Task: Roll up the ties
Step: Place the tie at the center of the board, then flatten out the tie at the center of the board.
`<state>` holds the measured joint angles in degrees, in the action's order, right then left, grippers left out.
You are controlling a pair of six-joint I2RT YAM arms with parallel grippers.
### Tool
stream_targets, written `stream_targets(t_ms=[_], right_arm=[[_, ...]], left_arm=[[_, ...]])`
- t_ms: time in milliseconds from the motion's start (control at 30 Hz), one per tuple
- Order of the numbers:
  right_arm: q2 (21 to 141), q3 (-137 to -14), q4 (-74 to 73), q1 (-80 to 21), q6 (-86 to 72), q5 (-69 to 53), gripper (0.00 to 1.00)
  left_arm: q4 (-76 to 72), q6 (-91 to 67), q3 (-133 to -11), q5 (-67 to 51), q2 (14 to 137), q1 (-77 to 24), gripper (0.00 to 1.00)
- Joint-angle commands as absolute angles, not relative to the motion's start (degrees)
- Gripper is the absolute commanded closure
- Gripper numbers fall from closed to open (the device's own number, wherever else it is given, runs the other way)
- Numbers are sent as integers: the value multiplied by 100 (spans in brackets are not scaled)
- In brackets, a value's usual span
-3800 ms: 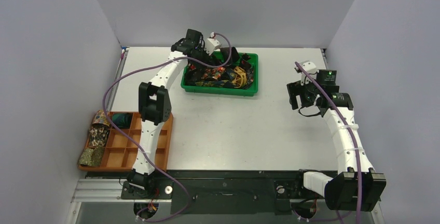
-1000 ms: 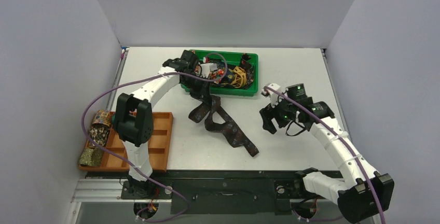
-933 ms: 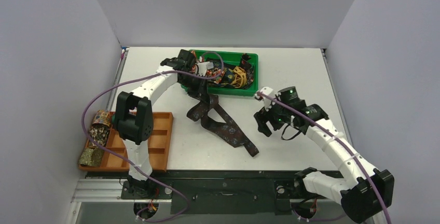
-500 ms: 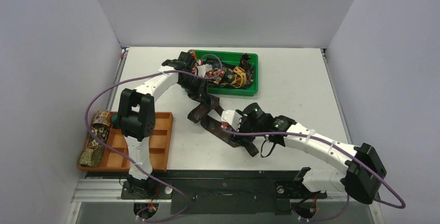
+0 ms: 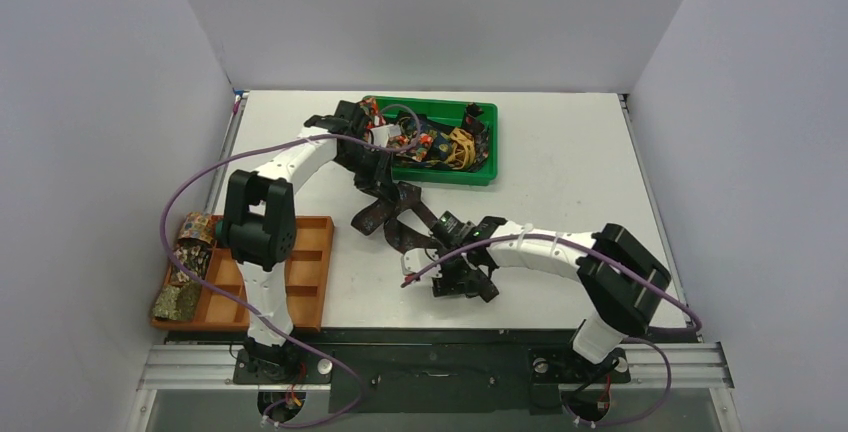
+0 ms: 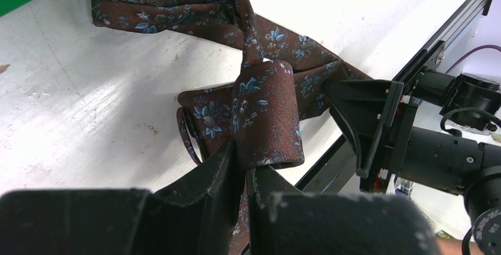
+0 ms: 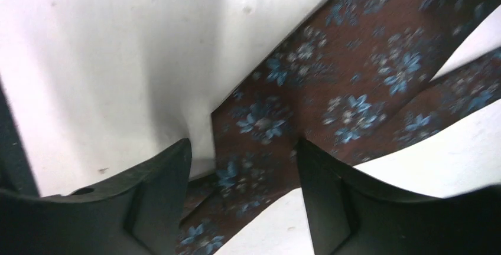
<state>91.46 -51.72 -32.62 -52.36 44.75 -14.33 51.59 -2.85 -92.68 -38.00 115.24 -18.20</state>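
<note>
A dark brown tie (image 5: 383,220) with small blue flowers lies crumpled on the white table, running from the green bin toward the front edge. My left gripper (image 5: 391,183) is shut on a folded loop of this tie (image 6: 266,119), and fabric shows between its nearly closed fingers (image 6: 212,178). My right gripper (image 5: 452,274) is open low over the tie's near end. In the right wrist view its fingers (image 7: 165,178) straddle the flat tie (image 7: 331,90) without pinching it. More ties (image 5: 447,146) sit tangled in the bin.
The green bin (image 5: 478,175) stands at the back centre. An orange compartment tray (image 5: 312,292) sits at the front left with rolled ties (image 5: 186,260) in its left cells. The right arm (image 5: 560,250) stretches across the table's front. A metal rail runs along the near edge.
The right arm has swung left and down from mid-table onto the tie's near end. The left gripper has kept the tie's upper fold and shifted slightly, bunching the tie.
</note>
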Motion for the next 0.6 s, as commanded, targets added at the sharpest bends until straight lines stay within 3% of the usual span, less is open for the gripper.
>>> stream_targets(t_ms=[0,33,100,200,333,467,567], right_arm=[[9634,-5781,-3300,-5336,4588,-844,45],[9796,-5844,-3429,-5346,4566,-826,48],[9936,-5965,-3553,-5352,4459,-795,64],[9766,-6037,-3683,-5350,4227,-861,97],[8767,-6212,-3752,-5305,3696,-1221,100],[7726,-6480,-3811,-4972,3099,-1659,100],[7291,-6788,-3971,-4536,2517,-1823,100]], left_arm=[[5208,-86,-9321,-3914,11576,-1681,91],[5228,-61,-9340,-3901,11589,-1655,91],[5267,-31,-9380,-3882,11607,-1626,91],[5344,220,-9470,-3864,11623,-1593,90],[5549,586,-9553,-3792,11596,-1592,85],[5670,932,-9525,-3589,11492,-1587,66],[5531,1106,-9423,-3369,11247,-1508,34]])
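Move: The tie's wide near end lies almost at the right fingertips, about 1 cm ahead, 1 cm left and a centimetre below; its narrow tail tip is roughly 6 cm right and 1 cm back of that hand, 1 cm lower. The green bin is some 33 cm ahead of the right hand and 5 cm to its left, about level. From the left hand, the wide end lies about 16 cm back, 9 cm right and 8 cm below. The tie's wide end is pinched by the right hand, which slides about 3 cm forward and left just over the table as its open fingers shut completely, then lifts the end roughly 11 cm, tilting moderately. Meanwhile the left hand, nearly shut at the tie's loop, eases some 2.5 cm left and slightly down, its fingers opening about halfway to let the loop go. ##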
